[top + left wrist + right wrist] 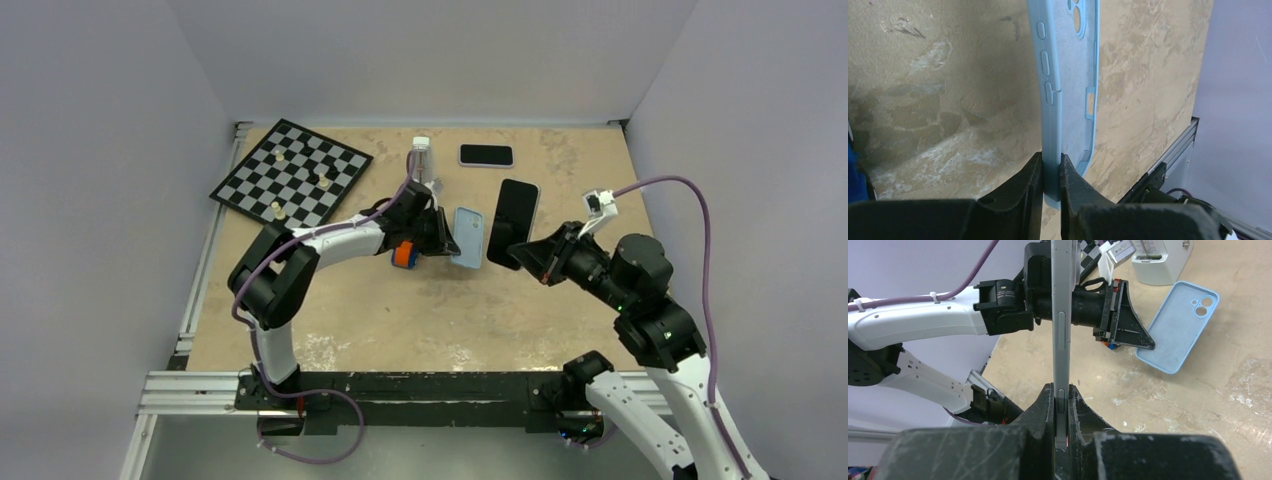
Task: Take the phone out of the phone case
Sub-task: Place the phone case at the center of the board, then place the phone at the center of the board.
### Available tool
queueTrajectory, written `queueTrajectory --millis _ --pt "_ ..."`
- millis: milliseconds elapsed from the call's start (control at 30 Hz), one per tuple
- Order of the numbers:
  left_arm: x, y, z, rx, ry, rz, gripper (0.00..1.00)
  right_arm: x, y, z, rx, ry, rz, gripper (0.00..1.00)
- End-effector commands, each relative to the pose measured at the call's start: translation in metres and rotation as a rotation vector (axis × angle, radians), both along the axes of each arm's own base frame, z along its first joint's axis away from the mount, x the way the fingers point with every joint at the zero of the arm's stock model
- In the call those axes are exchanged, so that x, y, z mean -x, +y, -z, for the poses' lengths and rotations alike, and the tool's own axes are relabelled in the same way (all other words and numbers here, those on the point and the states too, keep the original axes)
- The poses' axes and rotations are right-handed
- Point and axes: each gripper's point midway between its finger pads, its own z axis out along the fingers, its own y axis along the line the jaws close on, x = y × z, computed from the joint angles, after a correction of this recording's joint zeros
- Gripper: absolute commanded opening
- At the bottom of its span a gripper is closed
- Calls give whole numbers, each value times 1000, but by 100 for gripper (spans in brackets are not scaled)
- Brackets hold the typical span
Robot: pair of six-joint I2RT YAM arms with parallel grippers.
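The light blue phone case (468,237) is empty, its inner side and camera cut-out (1075,20) showing. My left gripper (1051,162) is shut on one edge of the case (1065,75), and in the top view this gripper (445,240) sits at the case's left side. The phone (514,222), with a black screen and a silver edge (1060,315), is out of the case and just right of it, a small gap between them. My right gripper (1061,392) is shut on the phone's near end, seen from above (525,255) at its lower edge. The right wrist view shows the case (1178,327) beyond the phone.
A second dark phone (486,155) lies flat at the back of the table. A chessboard (290,172) with a few pieces sits at the back left. A white object (422,160) stands behind the left gripper, and a small orange and blue item (403,255) lies under that arm.
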Motion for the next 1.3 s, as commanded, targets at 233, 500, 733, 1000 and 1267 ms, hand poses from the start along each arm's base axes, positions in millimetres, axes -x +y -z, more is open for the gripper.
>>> queueTrajectory --millis 233,500,733,1000,1267 --pt "-2 44 0 -212 -110 -4 76 -7 3 -18 -38 -59 2 0" --pt "31 74 -73 -175 -280 47 77 -32 1 26 -22 63 103 0" --pt "45 79 -150 4 -403 -14 76 -83 -42 96 -63 243 431 0" --pt "56 104 -169 18 -558 -43 76 -158 -120 153 -181 378 711 0" --pt "83 121 -160 7 -591 14 76 -231 -183 176 -244 379 832 0"
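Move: The left hand holds the phone case by its left edge; the spot at the board's centre where it will lie is about 2 cm ahead, 2 cm right and 3 cm below. The toy car stands some 11 cm left and 1 cm ahead, the metronome 17 cm ahead and 8 cm left. From the right hand, gripping the phone, a clear patch lies roughly 19 cm ahead, 15 cm right, 26 cm down, the case about 14 cm ahead, 8 cm left. The left hand sinks about 1.5 cm and opens to let go of the phone case, draws off left and a little back towards the toy car, then rises some 17 cm, tilting up 30 degrees. Keeping the phone pinched, the right hand, at first nearly still, swoops 23 cm down, forward and right over the clear side of the board, tipping down and turning clockwise. ##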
